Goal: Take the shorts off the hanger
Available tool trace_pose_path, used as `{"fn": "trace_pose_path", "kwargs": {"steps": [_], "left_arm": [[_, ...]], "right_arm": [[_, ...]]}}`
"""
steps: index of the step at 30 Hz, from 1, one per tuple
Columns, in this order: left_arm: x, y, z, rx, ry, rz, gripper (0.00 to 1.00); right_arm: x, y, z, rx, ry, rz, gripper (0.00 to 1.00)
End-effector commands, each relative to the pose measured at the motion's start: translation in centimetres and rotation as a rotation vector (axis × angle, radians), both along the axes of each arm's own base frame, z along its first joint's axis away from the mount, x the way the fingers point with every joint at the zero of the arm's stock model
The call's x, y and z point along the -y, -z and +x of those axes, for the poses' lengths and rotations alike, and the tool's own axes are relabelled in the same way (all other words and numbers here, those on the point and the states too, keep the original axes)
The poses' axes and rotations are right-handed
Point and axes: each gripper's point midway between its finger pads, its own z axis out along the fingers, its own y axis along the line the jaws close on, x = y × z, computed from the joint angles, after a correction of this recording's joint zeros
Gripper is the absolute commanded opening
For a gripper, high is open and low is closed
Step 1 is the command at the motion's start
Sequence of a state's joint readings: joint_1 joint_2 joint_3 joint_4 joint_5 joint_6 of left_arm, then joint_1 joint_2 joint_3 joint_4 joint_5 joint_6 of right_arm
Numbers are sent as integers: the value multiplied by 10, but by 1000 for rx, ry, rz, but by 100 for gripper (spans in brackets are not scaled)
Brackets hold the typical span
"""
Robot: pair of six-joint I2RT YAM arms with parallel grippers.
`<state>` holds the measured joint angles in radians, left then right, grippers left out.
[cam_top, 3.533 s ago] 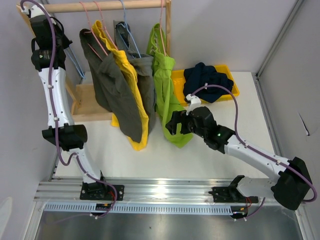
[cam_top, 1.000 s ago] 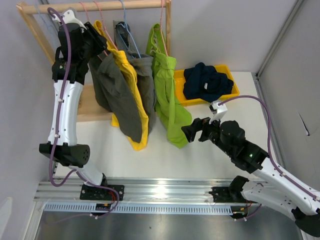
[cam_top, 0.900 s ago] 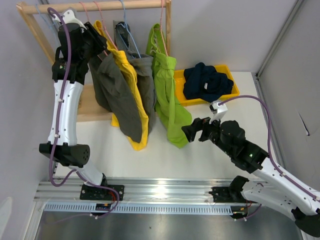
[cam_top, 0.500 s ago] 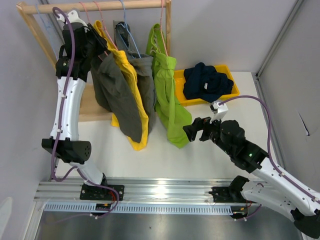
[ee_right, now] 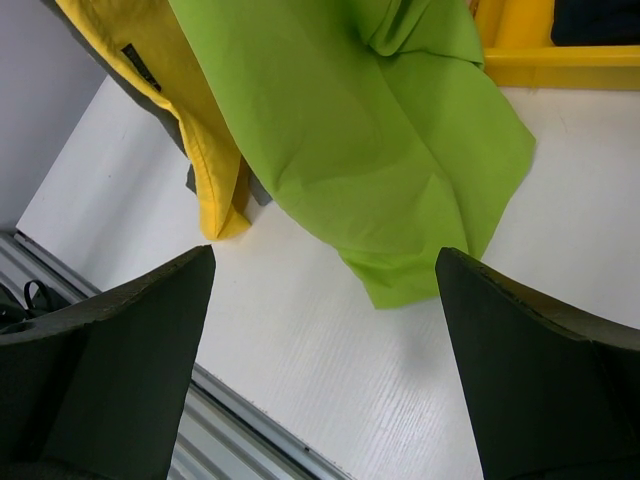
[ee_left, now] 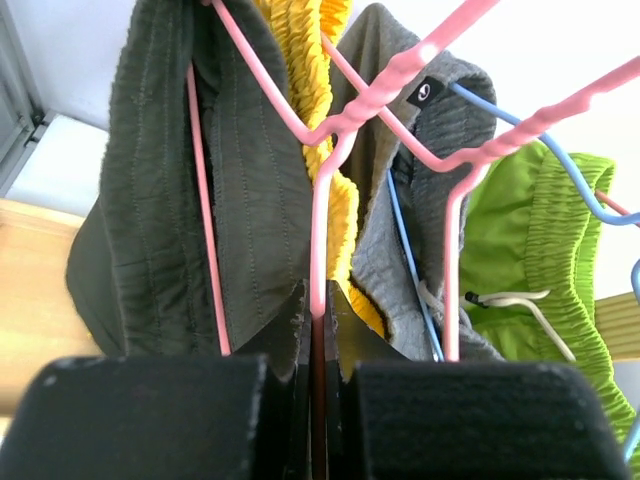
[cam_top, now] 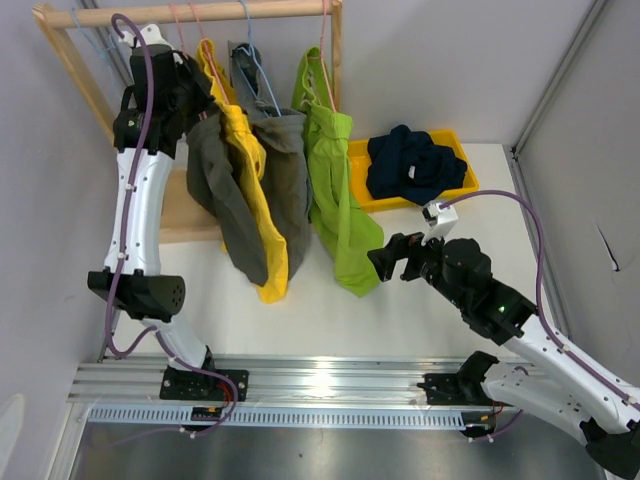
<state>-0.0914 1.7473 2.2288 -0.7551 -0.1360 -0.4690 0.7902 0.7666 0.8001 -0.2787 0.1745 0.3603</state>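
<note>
Four shorts hang on hangers from a wooden rail (cam_top: 240, 12): dark olive-grey (cam_top: 225, 195), yellow (cam_top: 262, 215), mid grey (cam_top: 292, 170) and lime green (cam_top: 335, 205). The navy shorts (cam_top: 410, 165) lie bunched in a yellow bin (cam_top: 462, 185). My left gripper (cam_top: 195, 85) is up by the rail, shut on a pink hanger wire (ee_left: 318, 230) that runs between the olive shorts (ee_left: 160, 180) and the yellow shorts (ee_left: 310, 50). My right gripper (cam_top: 385, 260) hovers wide open over the table, just below the lime shorts' hem (ee_right: 400, 200), touching nothing.
A blue hanger (ee_left: 405, 240) carries the grey shorts (ee_left: 390, 230). The rack's wooden base (cam_top: 180, 210) stands on the table at back left. Walls close in at left, back and right. A metal rail (cam_top: 330, 385) runs along the near edge.
My left gripper has closed on the pink hanger wire and moved to the right. The olive and yellow shorts have swung slightly. The right arm has risen and shifted sideways.
</note>
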Motion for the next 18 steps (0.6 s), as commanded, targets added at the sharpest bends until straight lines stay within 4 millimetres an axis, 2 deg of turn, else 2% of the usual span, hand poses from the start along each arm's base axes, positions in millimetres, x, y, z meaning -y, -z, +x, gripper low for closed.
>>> {"fn": "trace_pose_path", "kwargs": {"steps": [1, 3, 4, 7, 8, 9, 10, 11, 12, 14, 15, 17, 18], "left_arm": [[-3, -71, -27, 169, -3, 17, 0], [-2, -75, -35, 161, 7, 20, 0], [-2, -98, -47, 212, 12, 14, 0], [-2, -119, -69, 263, 24, 11, 0], [-2, -124, -73, 275, 28, 9, 0], [-3, -134, -85, 304, 30, 5, 0], [-3, -140, -90, 318, 32, 4, 0], [-3, -144, -95, 329, 35, 2, 0], [-2, -146, -100, 332, 40, 0, 0], [-1, -145, -104, 326, 49, -4, 0], [0, -143, -107, 319, 55, -5, 0], [1, -135, -105, 296, 60, -9, 0], [2, -136, -107, 299, 63, -9, 0]], "right_arm": [[-3, -13, 2, 44, -18, 17, 99], [-8, -23, 2, 59, -40, 27, 99], [-11, -31, 2, 71, -53, 33, 99], [-30, -67, 1, 124, -132, 69, 100], [-42, -70, 1, 127, -171, 60, 99], [-49, -98, -2, 168, -198, 90, 99], [-57, -108, -3, 183, -215, 92, 99], [-76, -107, -3, 174, -249, 72, 99], [-84, -136, -5, 223, -268, 94, 99], [-104, -152, -8, 238, -306, 87, 99], [-125, -168, -11, 254, -332, 86, 99], [-147, -180, -13, 259, -351, 89, 99], [-174, -170, -16, 233, -390, 65, 99]]}}
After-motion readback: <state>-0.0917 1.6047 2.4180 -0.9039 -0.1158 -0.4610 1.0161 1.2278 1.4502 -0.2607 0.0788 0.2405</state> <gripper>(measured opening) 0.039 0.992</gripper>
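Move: I already hold a near arm of the olive shorts' pink hanger in my left hand. The rail is about 8 cm ahead and 13 cm above, and the olive shorts' middle some 14 cm below, 2 ahead and 3 right. The yellow shorts are about 4 ahead, 8 right and 12 below. From my empty right hand, the olive shorts are roughly 32 left, 16 ahead and 3 higher; the green shorts 8 left, 13 ahead and 4 higher. Keeping my left fingers shut on the hanger, I lift it and draw it back towards me, about 10 cm up and nearly 9 back, tipping the fingertips up some 10 degrees to unhook it from the rail. After a short wait my right hand, wide open, speeds up and to the left, some 15 cm each way, towards the olive shorts, turning counter-clockwise and tipping up. ##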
